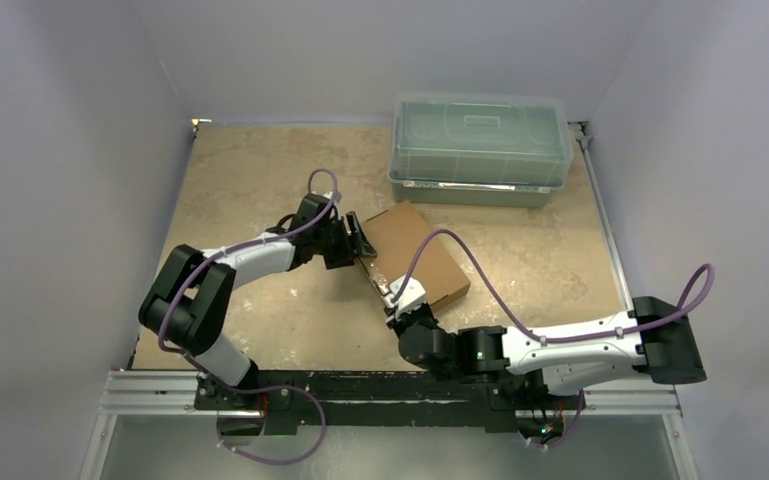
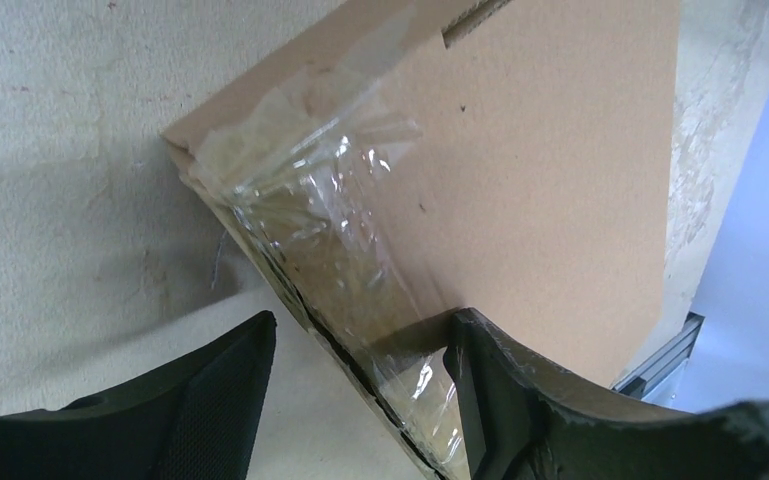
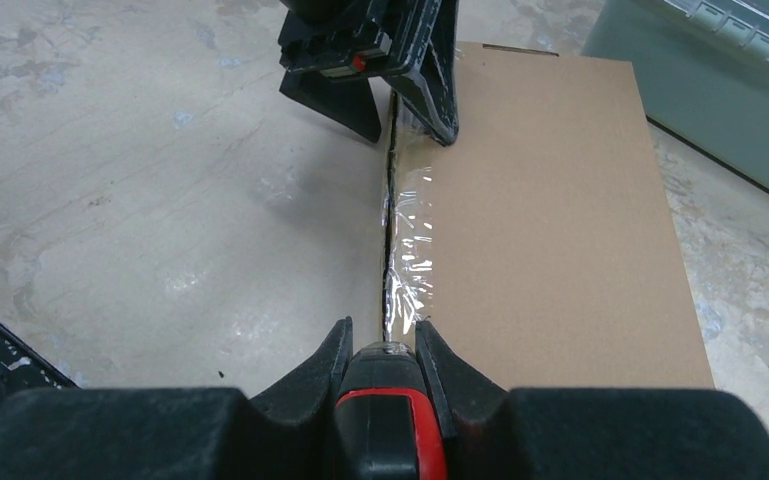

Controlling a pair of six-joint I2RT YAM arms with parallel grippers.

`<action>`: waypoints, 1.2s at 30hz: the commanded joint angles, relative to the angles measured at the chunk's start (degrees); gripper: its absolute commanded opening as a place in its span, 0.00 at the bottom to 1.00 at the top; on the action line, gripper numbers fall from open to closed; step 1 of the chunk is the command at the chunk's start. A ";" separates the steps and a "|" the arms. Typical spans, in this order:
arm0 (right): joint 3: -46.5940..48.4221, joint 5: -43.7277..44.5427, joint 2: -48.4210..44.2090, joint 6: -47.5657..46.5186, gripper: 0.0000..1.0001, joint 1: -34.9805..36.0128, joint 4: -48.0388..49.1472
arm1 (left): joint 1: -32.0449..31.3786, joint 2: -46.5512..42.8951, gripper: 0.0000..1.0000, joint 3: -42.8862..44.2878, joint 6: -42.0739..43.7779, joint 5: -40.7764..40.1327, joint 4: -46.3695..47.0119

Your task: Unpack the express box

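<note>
The express box point(image 1: 422, 258), flat brown cardboard, lies closed at the table's middle, with crinkled clear tape point(image 3: 407, 262) along its left seam. My left gripper point(image 2: 362, 330) is open and straddles that taped edge near the far corner. One of its fingers point(image 2: 520, 400) rests on the lid, and the other point(image 2: 210, 390) hangs beside the box over the table. My right gripper point(image 3: 383, 335) is shut on a red and black cutter point(image 3: 390, 420). The cutter's tip meets the tape at the near end of the seam.
A translucent grey-green lidded plastic bin point(image 1: 480, 145) stands behind the box at the back right. White walls close in the table on three sides. The metal rail point(image 1: 390, 390) holding the arm bases runs along the near edge.
</note>
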 commanded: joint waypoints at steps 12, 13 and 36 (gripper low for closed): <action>-13.39 1.76 -8.97 -1.75 0.00 3.34 15.68 | 4.91 8.46 0.61 -0.15 3.76 -9.02 -0.76; -13.70 2.04 -8.90 -1.81 0.00 3.36 16.28 | 5.00 8.50 0.61 -0.14 3.78 -9.00 -0.80; 6.68 15.50 -8.87 0.95 0.00 3.05 -3.83 | 3.45 -4.31 0.69 0.43 9.42 -5.22 -6.66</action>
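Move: The right hand holds the knife near the box's near end: the middle of the taped seam lies about 7 cm ahead, 3 cm to its left and 8 cm below. The box's middle is about 10 cm ahead and 4 cm right; the green container is some 34 cm ahead and 20 cm right. From the left hand, the seam's middle lies roughly 4 cm back, 4 cm right and slightly below. Right draws the knife rightward along the seam, then lifts it about 9 cm; left fingertip drags box forward-left. ##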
